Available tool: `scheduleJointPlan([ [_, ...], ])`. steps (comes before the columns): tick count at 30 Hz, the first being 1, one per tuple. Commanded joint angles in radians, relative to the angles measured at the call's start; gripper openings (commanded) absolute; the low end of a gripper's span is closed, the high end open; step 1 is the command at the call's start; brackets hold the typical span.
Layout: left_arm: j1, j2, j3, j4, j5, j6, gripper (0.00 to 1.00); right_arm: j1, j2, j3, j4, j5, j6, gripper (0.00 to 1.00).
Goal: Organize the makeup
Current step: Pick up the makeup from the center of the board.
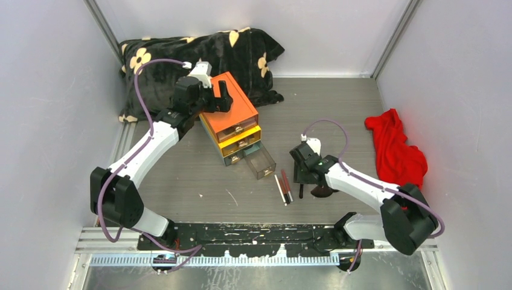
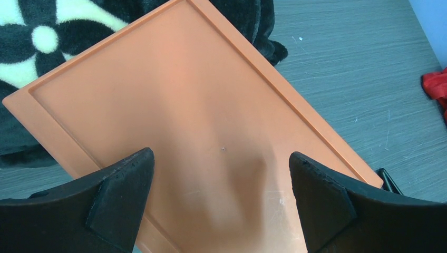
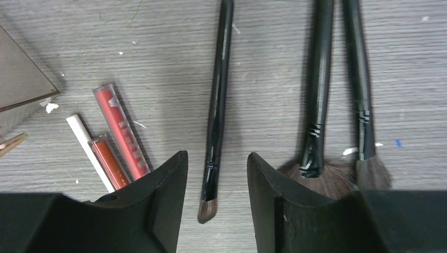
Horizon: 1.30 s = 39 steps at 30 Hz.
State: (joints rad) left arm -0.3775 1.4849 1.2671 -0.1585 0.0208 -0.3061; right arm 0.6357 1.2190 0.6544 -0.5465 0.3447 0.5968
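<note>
In the right wrist view, my right gripper (image 3: 217, 155) hangs low over the table, and a slim black brush (image 3: 217, 105) lies between its fingers with a gap on each side. Two thicker black brushes (image 3: 319, 95) with fluffy heads lie just to its right. Two red tubes (image 3: 118, 132) and a thin white stick (image 3: 87, 142) lie to its left. From the top camera the tubes (image 1: 284, 188) lie beside my right gripper (image 1: 305, 181). My left gripper (image 2: 221, 158) is open just above the orange lid (image 2: 200, 105) of the drawer box (image 1: 232, 112).
A clear drawer (image 1: 261, 162) stands pulled out of the bottom of the box, toward the tubes. A black floral blanket (image 1: 199, 54) lies behind the box. A red cloth (image 1: 395, 148) lies at the right. White walls enclose the table.
</note>
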Motion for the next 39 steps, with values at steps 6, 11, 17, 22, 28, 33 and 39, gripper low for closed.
scheduleJointPlan([
  [6, 0.005, 0.001, -0.046, -0.184, 0.001, -0.014, 1.0, 0.001, 0.067, 0.005, 0.123, -0.101, -0.028, 0.49],
  [11, 0.006, 0.007, -0.044, -0.178, 0.001, -0.019, 1.0, 0.008, 0.081, 0.019, 0.139, -0.175, -0.068, 0.49],
  [17, 0.006, 0.017, -0.045, -0.17, 0.009, -0.029, 1.0, 0.054, 0.077, 0.018, 0.136, -0.184, -0.085, 0.49],
  [22, 0.005, 0.01, -0.052, -0.168, 0.009, -0.031, 1.0, 0.082, 0.085, 0.023, 0.131, -0.167, -0.08, 0.49],
  [28, 0.005, -0.002, -0.054, -0.171, 0.005, -0.027, 1.0, 0.086, 0.124, 0.018, 0.152, -0.169, -0.079, 0.48],
  [33, 0.006, -0.014, -0.065, -0.174, -0.004, -0.017, 1.0, 0.089, 0.16, 0.006, 0.181, -0.165, -0.072, 0.41],
  [39, 0.006, -0.018, -0.066, -0.181, -0.01, -0.01, 1.0, 0.09, 0.168, 0.01, 0.169, -0.144, -0.069, 0.14],
])
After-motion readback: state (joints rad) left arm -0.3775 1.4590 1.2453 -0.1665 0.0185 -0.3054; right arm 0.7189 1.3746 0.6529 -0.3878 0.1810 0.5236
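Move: The red lip gloss I'm going for lies about 5 cm to my right hand's left, level with it front to back, some 3 cm lower. Beside it, the brown-red tube is 7 cm left and 2 cm back from me, the white pencil 8 cm left and 1 cm back. A thin black brush lies right below, 2 cm ahead and 1 cm right. From my left hand the gloss is about 22 cm back, 19 cm right and 24 cm down. I carry my half-open right hand off the thin brush and about 5 cm left to the red lip gloss, sinking roughly 3 cm in two stages and easing back a little, while the wrist swings some 15 degrees, mostly counter-clockwise, to bring the gloss between the fingers. Down beside it, I close them and pinch the gloss towards its silver cap. ##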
